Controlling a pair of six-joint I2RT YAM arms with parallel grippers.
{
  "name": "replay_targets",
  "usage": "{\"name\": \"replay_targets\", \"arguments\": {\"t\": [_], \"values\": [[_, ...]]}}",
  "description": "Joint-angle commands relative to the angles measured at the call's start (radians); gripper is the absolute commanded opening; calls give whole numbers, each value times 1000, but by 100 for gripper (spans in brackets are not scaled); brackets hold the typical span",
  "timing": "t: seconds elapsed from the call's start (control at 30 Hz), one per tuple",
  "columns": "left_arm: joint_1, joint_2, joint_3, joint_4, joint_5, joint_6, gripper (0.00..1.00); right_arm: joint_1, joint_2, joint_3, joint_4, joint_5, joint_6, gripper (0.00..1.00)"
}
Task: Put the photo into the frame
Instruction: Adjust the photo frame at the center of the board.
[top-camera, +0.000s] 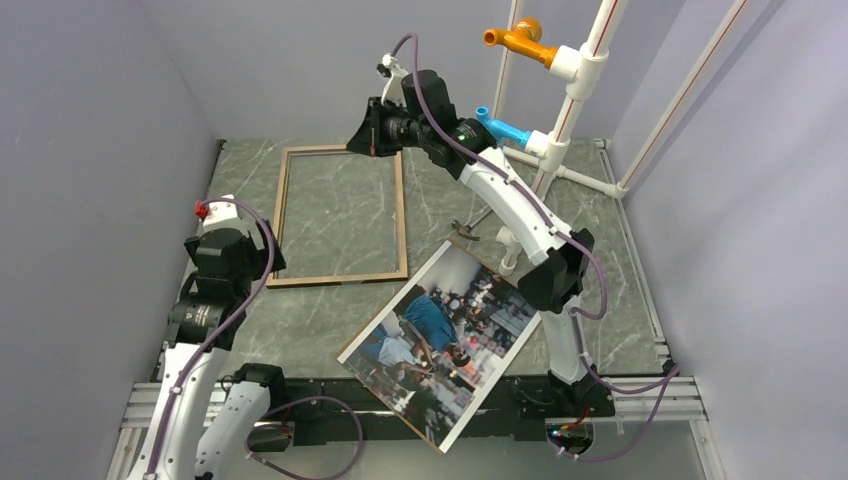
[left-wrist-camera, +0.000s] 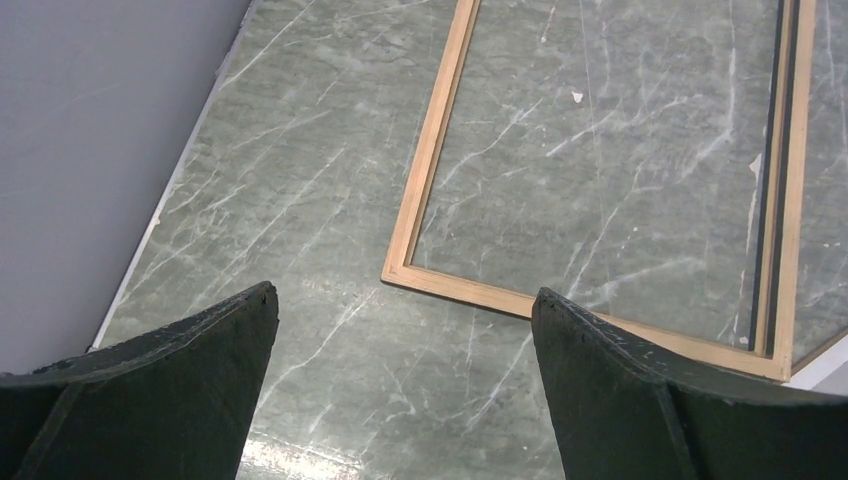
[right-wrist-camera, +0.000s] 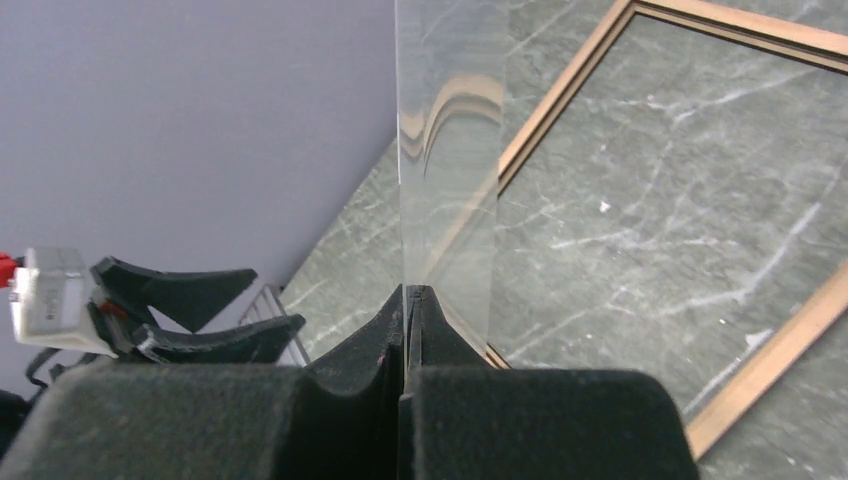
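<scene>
The frame (top-camera: 338, 276), thin pale wood rails, lies flat at the table's back left; its rails also show in both wrist views (left-wrist-camera: 430, 160) (right-wrist-camera: 560, 110). The photo (top-camera: 440, 340), a street scene with a man in blue, lies face up at the near middle, one corner past the table's front edge. My right gripper (right-wrist-camera: 405, 295) hangs over the frame's far right corner (top-camera: 375, 130), shut on a clear thin sheet (right-wrist-camera: 450, 150) that stands upright. My left gripper (left-wrist-camera: 405, 300) is open over bare table near the frame's near left corner, holding nothing.
A white pipe stand (top-camera: 565, 110) with an orange peg (top-camera: 520, 40) and a blue peg (top-camera: 503, 128) rises at the back right. A small metal piece (top-camera: 465, 230) lies right of the frame. Grey walls close in on the left, back and right.
</scene>
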Motion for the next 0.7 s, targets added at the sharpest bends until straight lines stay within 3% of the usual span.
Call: {"name": "replay_targets", "arguments": {"t": [0.0,0.27,0.57,0.67], "values": [[7,22,12,36,-16,17,98,6,12,39,178,-43,101,0],[58,148,34,11,26,-28,95,-28,43,29,267,-53,180,0],[272,573,182,5,362,-81,99,-62,30,-30,253,-39,164,0],[324,726,278,-16,412,-85,96,-73,26,-52,254,-47,162,0]]}}
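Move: The near left corner of the photo frame lies roughly 10 cm ahead of the left hand, about 3 cm to its left and 22 cm below it; the frame's middle is about 31 cm ahead and 13 cm to the hand's right. The photo lies far off, some 38 cm to the left hand's right and 7 cm back. From the right hand, that corner is about 21 cm left, 5 cm back and 34 cm below. Down and forward, slowly at first and then quicker, the left hand drops about 9 cm towards the near left corner of the photo frame, fingers wide open and touching nothing. Its fingertips tip some 25 degrees further down as the wrist rolls its left side lower. The right hand, still pinching the clear sheet aloft, drifts about 4 cm forward. ##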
